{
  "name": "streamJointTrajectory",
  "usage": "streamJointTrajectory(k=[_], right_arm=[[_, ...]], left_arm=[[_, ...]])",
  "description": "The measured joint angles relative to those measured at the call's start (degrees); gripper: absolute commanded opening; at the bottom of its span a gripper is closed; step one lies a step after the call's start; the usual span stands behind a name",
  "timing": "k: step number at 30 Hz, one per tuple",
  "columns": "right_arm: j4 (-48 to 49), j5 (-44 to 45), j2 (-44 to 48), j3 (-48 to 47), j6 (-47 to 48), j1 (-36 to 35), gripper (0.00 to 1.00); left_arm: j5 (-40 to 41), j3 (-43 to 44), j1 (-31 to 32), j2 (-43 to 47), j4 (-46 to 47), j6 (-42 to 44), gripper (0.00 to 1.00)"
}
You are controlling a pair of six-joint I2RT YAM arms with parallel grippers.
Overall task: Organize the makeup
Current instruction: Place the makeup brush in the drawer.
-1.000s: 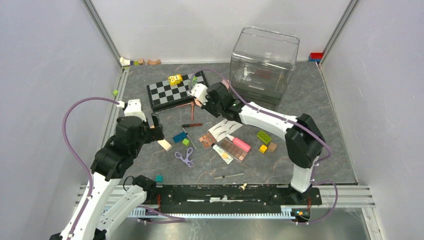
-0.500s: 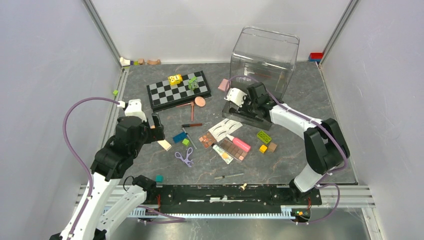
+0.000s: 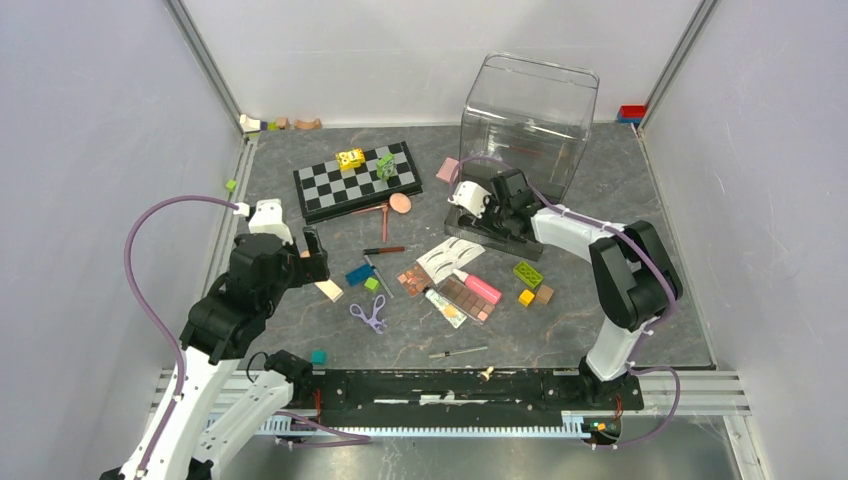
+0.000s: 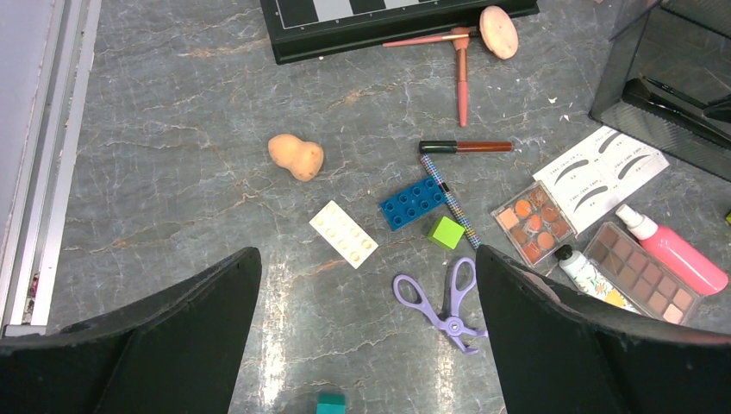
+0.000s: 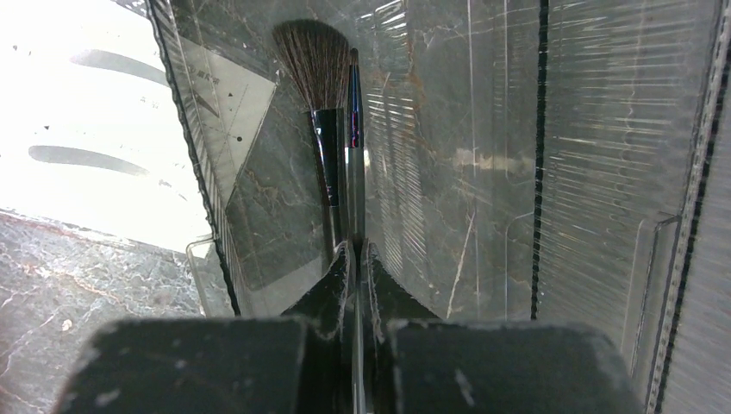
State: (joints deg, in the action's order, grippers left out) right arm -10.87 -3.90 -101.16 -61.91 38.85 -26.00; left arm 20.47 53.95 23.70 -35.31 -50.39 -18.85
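Note:
My right gripper [image 5: 355, 250] is shut on a thin brush [image 5: 354, 112], holding it inside the pulled-out drawer [image 3: 490, 238] of the clear organizer [image 3: 530, 115]. A fluffy brush [image 5: 315, 65] lies right beside it. My left gripper [image 4: 369, 285] hangs open above the table, nothing between its fingers. Below it are the purple curler [image 4: 446, 300], a peach sponge [image 4: 296, 156], a round sponge [image 4: 498, 31], two pink brushes [image 4: 462, 73], a dark liner [image 4: 465, 147], an orange palette [image 4: 533, 222], a brown palette [image 4: 648, 283], the white lash card [image 4: 603, 168], a pink tube [image 4: 677, 254] and a cream tube [image 4: 586, 272].
A chessboard [image 3: 355, 180] with toy pieces lies at the back left. Toy blocks are scattered among the makeup: blue [image 4: 414, 203], green [image 4: 446, 232], a white plate [image 4: 343, 234], teal [image 4: 330, 403]. More blocks [image 3: 528, 275] sit right of the palettes. A thin stick [image 3: 458, 352] lies near the front rail.
The right arm swung from beside the chessboard over to the organizer's drawer, carrying the thin brush. It has barely shifted in the last half second. The left arm stayed put.

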Motion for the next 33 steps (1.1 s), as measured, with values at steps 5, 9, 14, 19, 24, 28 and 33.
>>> streamJointTrajectory(k=[5,9,14,19,24,28,33], right_arm=[[0.7,-0.2,-1.1,-0.6,-0.2,0.3,0.02],[1.0,-0.2,-3.3,-1.7,-0.5,0.3,0.02],[1.0,0.0,-5.2,-2.2,-0.7,0.3,0.04],[1.0,0.6,-5.9,-3.0,-1.3,0.2,0.13],[1.4,1.4,-6.2,-3.0,-1.7,0.2,0.22],[1.2,1.8,-6.2,-3.5,-2.2,0.2,0.27],[-0.3,3.2,-6.1,-5.6,-3.8,0.2,0.27]], left_arm=[[0.0,0.0,0.0,0.0,0.0,0.0,1.0],[0.0,0.0,0.0,0.0,0.0,0.0,1.0],[0.0,0.0,0.0,0.0,0.0,0.0,1.0],[0.0,-0.2,0.0,0.0,0.0,0.0,1.0],[0.0,-0.3,0.0,0.0,0.0,0.0,1.0],[0.0,-0.3,0.0,0.0,0.0,0.0,1.0],[0.0,-0.3,0.0,0.0,0.0,0.0,1.0]])
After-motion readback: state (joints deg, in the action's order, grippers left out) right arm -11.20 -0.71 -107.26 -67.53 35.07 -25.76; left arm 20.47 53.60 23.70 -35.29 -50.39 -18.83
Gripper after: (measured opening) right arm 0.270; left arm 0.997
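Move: The right hand already holds the thin makeup brush inside the open drawer. The drawer floor where it goes is about 3 cm below this hand and 1 cm ahead. The larger black brush lies there, its middle some 1 cm back and 3 cm left, also 3 cm down. Outside the drawer, about 5 cm lower than the hand, the eyebrow sheet is roughly 9 cm back and 14 cm left, the pink bottle 16 cm back and 6 cm left. From the left hand, that drawer spot is some 19 cm ahead, 50 cm right and 22 cm below. Lower the right gripper about 2.5 cm towards the drawer floor, easing forward 1 cm as it sinks, with the thin brush still pinched. At the bottom, open the fingers to roughly a quarter and let go of the brush beside the larger one. Keep sliding forward, then start to rise a centimetre or so, turning some 5 degrees clockwise. ##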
